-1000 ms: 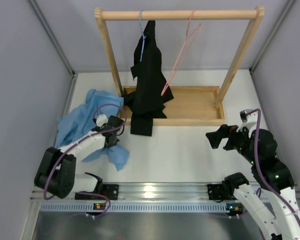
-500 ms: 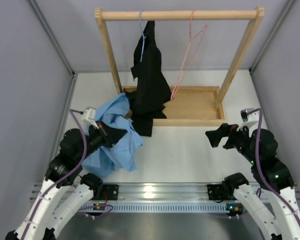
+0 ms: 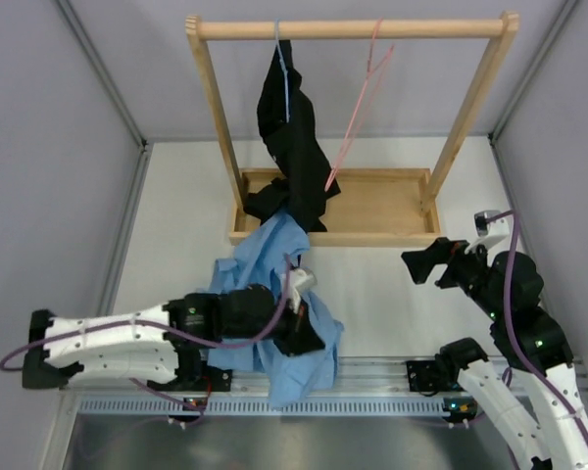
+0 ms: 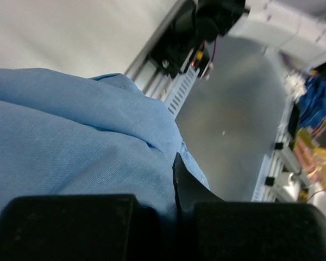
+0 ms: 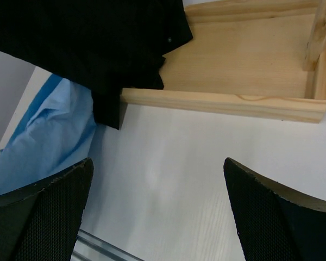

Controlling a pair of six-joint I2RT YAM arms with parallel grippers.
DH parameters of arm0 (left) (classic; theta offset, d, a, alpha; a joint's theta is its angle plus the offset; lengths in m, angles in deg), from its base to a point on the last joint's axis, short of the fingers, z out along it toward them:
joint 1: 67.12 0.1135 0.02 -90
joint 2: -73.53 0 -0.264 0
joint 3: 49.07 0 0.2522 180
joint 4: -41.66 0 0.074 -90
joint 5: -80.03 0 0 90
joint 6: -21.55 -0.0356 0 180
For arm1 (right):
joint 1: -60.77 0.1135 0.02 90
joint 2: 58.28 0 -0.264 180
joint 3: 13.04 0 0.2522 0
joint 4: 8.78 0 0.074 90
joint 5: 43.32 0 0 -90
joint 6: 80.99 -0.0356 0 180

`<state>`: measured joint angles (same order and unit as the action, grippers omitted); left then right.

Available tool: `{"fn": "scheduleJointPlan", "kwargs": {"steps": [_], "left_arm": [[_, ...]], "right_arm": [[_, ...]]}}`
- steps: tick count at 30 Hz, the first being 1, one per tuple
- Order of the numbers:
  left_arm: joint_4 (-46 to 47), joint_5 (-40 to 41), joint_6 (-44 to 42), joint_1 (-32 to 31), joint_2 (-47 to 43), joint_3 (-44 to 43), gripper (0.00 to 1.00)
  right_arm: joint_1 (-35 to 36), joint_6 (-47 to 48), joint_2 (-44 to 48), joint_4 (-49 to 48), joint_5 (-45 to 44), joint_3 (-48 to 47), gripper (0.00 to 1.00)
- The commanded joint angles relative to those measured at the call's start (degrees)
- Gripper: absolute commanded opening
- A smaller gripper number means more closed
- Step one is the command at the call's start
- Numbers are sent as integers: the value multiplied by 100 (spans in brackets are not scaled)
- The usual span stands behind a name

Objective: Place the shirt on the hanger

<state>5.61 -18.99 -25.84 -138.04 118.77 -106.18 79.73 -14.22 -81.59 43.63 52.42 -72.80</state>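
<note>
The light blue shirt (image 3: pixel 272 294) hangs bunched from my left gripper (image 3: pixel 302 333) near the front middle of the table, and its lower edge drapes over the front rail. In the left wrist view the jaws are closed, with shirt cloth (image 4: pixel 70 136) pinched at my left gripper (image 4: pixel 176 182). The pink wire hanger (image 3: pixel 358 108) hangs bare by its hook on the wooden rail, right of the middle. My right gripper (image 3: pixel 426 264) hovers at the right with its fingers wide apart and nothing between them, also seen in its own view (image 5: pixel 157 166). The shirt's edge (image 5: pixel 43 141) shows at that view's left.
A black garment (image 3: pixel 289 137) hangs on a pale blue hanger (image 3: pixel 284 69) left of the pink one, and its tail reaches the rack's wooden base tray (image 3: pixel 392 201). The rack's uprights (image 3: pixel 214 117) stand at the back. The metal front rail (image 3: pixel 372 377) runs along the near edge.
My left arm has swung from the table's left side to the front middle, carrying the shirt with it. Its jaws have closed on the cloth. The black garment and pink hanger swayed. The right arm stayed still.
</note>
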Motion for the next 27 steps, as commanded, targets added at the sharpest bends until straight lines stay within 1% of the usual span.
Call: {"fn": "scheduleJointPlan", "kwargs": {"steps": [1,2,3,4,5,6,7,8,9,10,11,12,13,14,15,16,18,19,20,21,22,24,25,26,27], "left_arm": [[892,2454,247,-1265,1245,-610,0],[918,2866,343,-1476,1547,-735,0],[936,3070,405,-1547,1811,-840,0],[954,3273,484,-1618,2310,-1015,0],[1215,3423,537,-1697,2549,-1052,0],[1418,3372,520,-1698,2743,-1078,0],[1637,3267,494,-1698,3145,-1114,10],[1840,3092,337,-1698,3350,-1262,13],[1955,2742,249,-1706,3543,-1420,16],[1938,2599,117,-1732,3876,-1596,30],[1921,2493,-171,-1846,3983,-1884,41],[1747,2571,-305,-1934,4028,-1992,53],[1571,2719,-384,-2013,3994,-2080,73],[1369,2886,-455,-2110,3915,-2150,98],[1149,3288,-429,-2128,3810,-2203,98],[617,3571,-359,-2128,3461,-2195,98],[95,4151,-131,-2128,3011,-2002,98],[-308,4737,-69,-2128,2513,-1897,98],[-442,5038,-8,-2128,2238,-1748,98],[-539,5294,-7,-2120,1705,-1433,98],[-714,5557,2,-2111,1447,-1335,98],[-830,5639,19,-2111,937,-1159,98],[-917,5700,71,-2111,430,-975,98],[-1023,5848,133,-2111,181,-878,98],[-1085,5919,160,-2111,-221,-781,98]], "right_arm": [[81,-51,11,-271,-125,-49,99],[73,-51,2,-166,-178,-93,99],[81,-77,-33,-122,-213,-102,99],[81,-95,-51,-69,-283,-111,100],[73,-112,-77,-8,-319,-85,99],[81,-147,-95,2,-328,-59,99],[81,-174,-121,2,-336,-15,100],[73,-191,-139,-7,-328,81,100],[81,-226,-182,-51,-310,126,99],[81,-227,-270,-77,-258,170,99],[73,-218,-314,-112,-214,240,99],[81,-200,-349,-182,-170,258,99],[81,-165,-411,-244,5,293,99],[81,-113,-429,-323,137,363,99],[81,-51,-446,-506,251,407,99],[90,-51,-472,-604,470,451,99],[81,-77,-534,-850,726,600,99],[81,-129,-647,-1147,962,723,99],[81,-191,-701,-1341,1095,802,99],[81,-357,-884,-1534,1209,873,99],[81,-437,-1008,-1980,1480,1004,99],[82,-673,-1271,-2431,1754,1093,100],[90,-736,-1551,-2650,1982,1154,99],[99,-797,-1676,-3044,2036,1181,99],[116,-937,-1920,-3213,2054,1190,99]]}}
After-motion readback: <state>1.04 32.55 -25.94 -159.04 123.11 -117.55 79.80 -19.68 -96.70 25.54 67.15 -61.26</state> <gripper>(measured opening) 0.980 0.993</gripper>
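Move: The left gripper still pinches the blue shirt. The front table edge where the shirt is to be laid is about 14 cm to its right and 22 cm below. The shirt's bulk lies some 11 cm ahead, 7 cm left and 15 cm below; the wooden tray is roughly 39 cm ahead, 5 cm right and 21 cm lower. From the open right gripper, the shirt's middle is some 27 cm left, 3 cm back and 19 cm below. Sweep the left gripper with the held shirt some 14 cm to the right and about 9 cm down over the front table edge, then open the fingers wide to let go. Draw the empty gripper back left about 14 cm, rising about 15 cm and moving a little forward. Meanwhile lower the open right gripper about 7 cm and shift it 6 cm left towards the shirt, fingers tipping down. ##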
